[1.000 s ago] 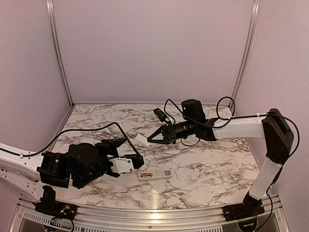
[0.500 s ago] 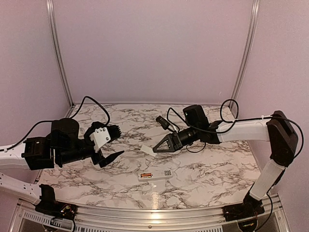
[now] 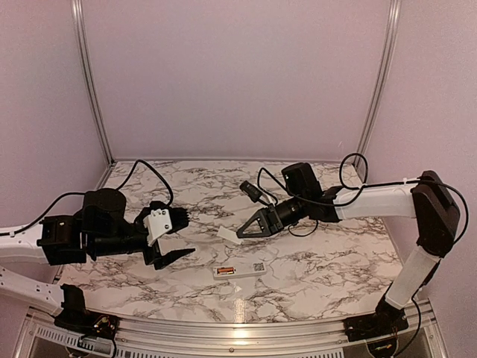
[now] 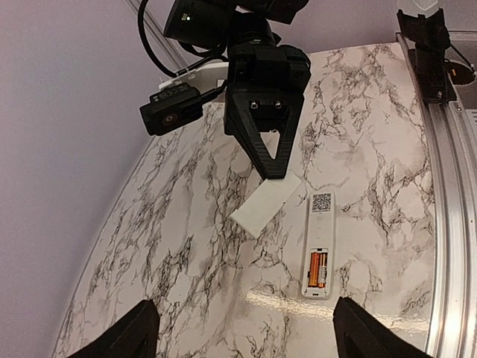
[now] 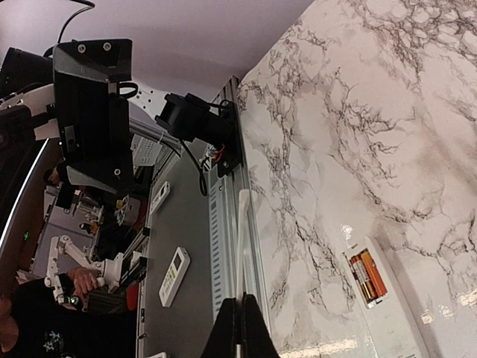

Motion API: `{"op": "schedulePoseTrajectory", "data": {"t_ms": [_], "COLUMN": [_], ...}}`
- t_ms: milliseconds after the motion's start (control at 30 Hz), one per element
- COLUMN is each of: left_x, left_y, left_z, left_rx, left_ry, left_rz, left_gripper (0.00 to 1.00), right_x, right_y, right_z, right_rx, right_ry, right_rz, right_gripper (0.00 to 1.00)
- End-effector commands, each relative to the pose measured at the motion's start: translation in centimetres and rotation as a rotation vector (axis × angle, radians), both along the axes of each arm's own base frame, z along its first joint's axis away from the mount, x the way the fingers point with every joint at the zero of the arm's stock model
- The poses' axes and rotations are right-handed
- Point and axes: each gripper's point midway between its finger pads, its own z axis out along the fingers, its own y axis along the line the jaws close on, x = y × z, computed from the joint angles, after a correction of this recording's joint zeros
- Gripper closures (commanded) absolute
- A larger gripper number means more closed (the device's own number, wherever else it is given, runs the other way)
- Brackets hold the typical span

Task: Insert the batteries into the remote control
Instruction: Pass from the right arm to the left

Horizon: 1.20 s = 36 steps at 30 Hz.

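The remote control [image 3: 250, 270] lies face down near the table's front edge, its battery bay uncovered. The batteries [image 3: 224, 271] sit side by side in that bay, copper-orange in the left wrist view [image 4: 318, 268] and in the right wrist view [image 5: 367, 276]. My right gripper [image 3: 240, 234] is shut on a flat white battery cover [image 3: 226, 233], held just behind the remote [image 4: 319, 224]; in its own view the cover [image 5: 240, 246] shows edge-on. My left gripper [image 3: 177, 237] hangs open and empty, left of the remote, its fingers [image 4: 134, 335] wide apart.
An aluminium rail [image 4: 447, 186] runs along the table's front edge. Purple walls close the back and sides. Beyond the rail a second remote [image 5: 174, 277] lies on a grey surface. Cables loop over both arms.
My left arm has risen from beside the remote, swung back to the left and opened its gripper. My right gripper carried the cover a little forward and down towards the remote.
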Motion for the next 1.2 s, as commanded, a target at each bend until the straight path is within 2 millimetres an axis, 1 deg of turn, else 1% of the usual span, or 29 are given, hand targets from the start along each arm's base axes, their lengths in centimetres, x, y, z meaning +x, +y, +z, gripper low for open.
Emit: {"op": "schedulePoseTrajectory", "data": {"t_ms": [0,100,200,333,467,600,700,833,933,1167], "left_x": [-0.7,-1.1,-1.4,-1.6,-1.5,-1.5,-1.8,-2.2,-2.2,-2.2], "left_y": [-0.9,-1.6,-2.4,-3.2,-3.6,-4.4,-5.1,-5.5,-5.4,-5.0], "left_z": [-1.3,-2.1,-3.3,-3.3,-3.7,-4.5,-5.4,-6.7,-7.3,-7.3], "left_rx": [0.010,0.035,0.085,0.108,0.155,0.210,0.262,0.319,0.346,0.338], "left_ry": [0.009,-0.001,0.007,0.011,-0.013,-0.024,-0.031,-0.055,-0.068,-0.094], "left_rz": [-0.068,-0.119,-0.172,-0.206,-0.226,-0.257,-0.283,-0.293,-0.289,-0.287], "left_gripper": [0.17,0.19,0.22,0.26,0.26,0.27,0.28,0.32,0.35,0.39], "right_x": [-1.0,-1.6,-2.0,-2.8,-3.3,-4.3,-4.8,-5.0,-5.3,-5.9], "right_y": [0.8,1.4,1.8,2.0,2.1,2.5,2.6,2.9,2.9,2.7], "right_z": [-0.7,-0.9,-1.1,-1.5,-1.9,-1.8,-1.6,-1.2,-1.0,-0.9], "right_rx": [-0.010,-0.031,-0.046,-0.053,-0.057,-0.049,-0.034,-0.017,-0.013,-0.004], "right_ry": [0.004,-0.002,0.004,0.014,0.026,0.036,0.051,0.061,0.064,0.058], "right_rz": [0.043,0.061,0.078,0.098,0.116,0.153,0.168,0.183,0.193,0.218], "right_gripper": [1.00,1.00,1.00,1.00,1.00,1.00,1.00,1.00,1.00,1.00]}}
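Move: The battery cover, pinched in the right fingers, has its middle about 3 cm to the left of the right hand point and 1 cm below it. From the open left hand it lies some 12 cm to the right, 4 cm ahead and 6 cm lower. The remote control with its two batteries lies on the table, roughly 13 cm right of the left hand, level with it fore and aft, and 22 cm below; from the right hand it is about 4 cm back, 2 cm left and 17 cm down. The right fingers keep their pinch on the battery cover and carry it about 5 cm back, a little left and down, turning some 10 degrees counter-clockwise. The left hand sinks about 7 cm and goes nearly 6 cm right to meet it, slightly back, tipping its fingers further down and turning clockwise while they close partway around the cover's free end without yet gripping it. ##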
